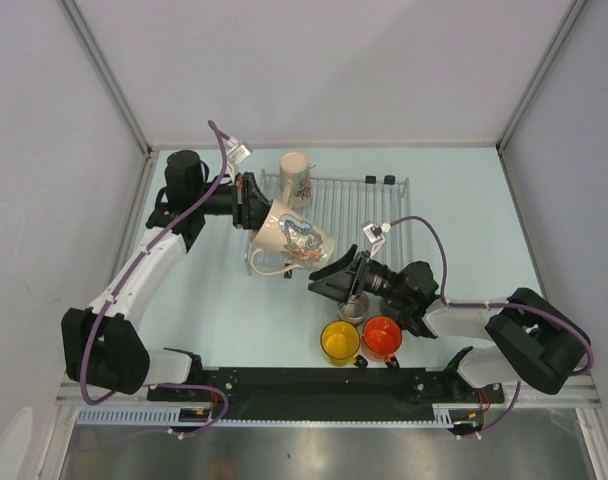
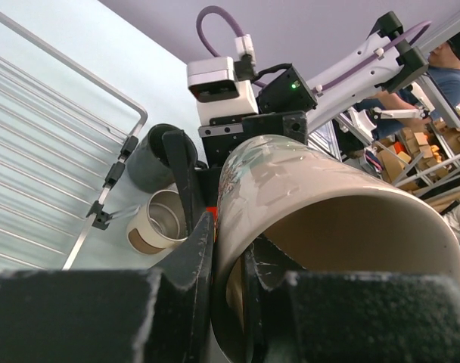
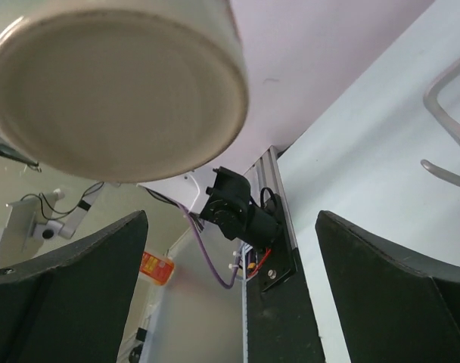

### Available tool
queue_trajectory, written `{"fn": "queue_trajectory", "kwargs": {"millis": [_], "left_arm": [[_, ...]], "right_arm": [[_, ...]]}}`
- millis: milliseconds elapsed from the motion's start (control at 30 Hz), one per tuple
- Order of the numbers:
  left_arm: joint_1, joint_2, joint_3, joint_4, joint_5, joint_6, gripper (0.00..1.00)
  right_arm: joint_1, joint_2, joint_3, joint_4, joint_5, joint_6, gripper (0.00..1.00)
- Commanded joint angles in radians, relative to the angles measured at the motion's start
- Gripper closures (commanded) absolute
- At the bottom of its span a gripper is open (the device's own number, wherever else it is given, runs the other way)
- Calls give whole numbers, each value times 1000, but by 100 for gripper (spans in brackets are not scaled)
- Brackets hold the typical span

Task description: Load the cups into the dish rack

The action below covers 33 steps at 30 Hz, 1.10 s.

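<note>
My left gripper (image 1: 254, 215) is shut on the rim of the patterned cream cup (image 1: 289, 238), one finger inside the wall and one outside (image 2: 230, 253). The cup hangs tilted over the front left corner of the dish rack (image 1: 359, 205). A second cream cup (image 1: 296, 178) stands at the rack's back left. My right gripper (image 1: 324, 282) is open just in front of the held cup, whose base (image 3: 116, 83) fills the top of the right wrist view above the spread fingers (image 3: 230, 227). Below it sit the steel cup (image 1: 354, 308), the yellow cup (image 1: 340, 342) and the orange cup (image 1: 382, 338). A dark cup (image 2: 148, 162) lies by the rack's corner.
The rack's front wire edge (image 2: 101, 200) runs close to the steel cup (image 2: 158, 223). White enclosure walls (image 1: 44, 130) bound the table on three sides. The black mounting rail (image 1: 314, 382) lies along the near edge.
</note>
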<state>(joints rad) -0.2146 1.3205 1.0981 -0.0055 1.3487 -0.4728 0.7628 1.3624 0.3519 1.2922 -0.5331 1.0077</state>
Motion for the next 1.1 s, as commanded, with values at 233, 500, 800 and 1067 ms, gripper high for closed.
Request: {"fn": "queue_trajectory", "kwargs": {"millis": [233,500,800,1067], "left_arm": [[6,-24,3,147,58,-116,100],[4,-32,-27,147,70,-119,100],[-11,-26,-53,148,49,-115,100],[-17,-12,-63,164,30,-115,100]], "right_arm": [[6,-36,81,306,-117,-130,0],[-54,4,157,305,-148,-109,0],[-65,29,217,306,-134,-106,0],[-23,93,294,309,-108,-97,0]]}}
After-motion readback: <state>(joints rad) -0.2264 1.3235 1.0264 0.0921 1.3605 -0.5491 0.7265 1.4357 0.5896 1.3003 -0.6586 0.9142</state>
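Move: The white cup that my left hand holds by its rim has its middle about 7 cm left of my open right hand, 5 cm ahead and 8 cm above it; from my left hand it is about 5 cm right, 3 cm back, near level. The metal cup stands roughly 6 cm right, 1 cm back and 19 cm below my right hand; the yellow cup some 3 cm right, 9 cm back and 20 cm below. I bring my right hand up about 6 cm from under the base of the white cup. It first eases back 1 cm, then goes forward about 3 and finally 2 left, rolling some 15 degrees with its forward side rising, so the wide-open fingers come around the base end. My left hand keeps its rim grip, holding almost still and sinking slightly late on. ##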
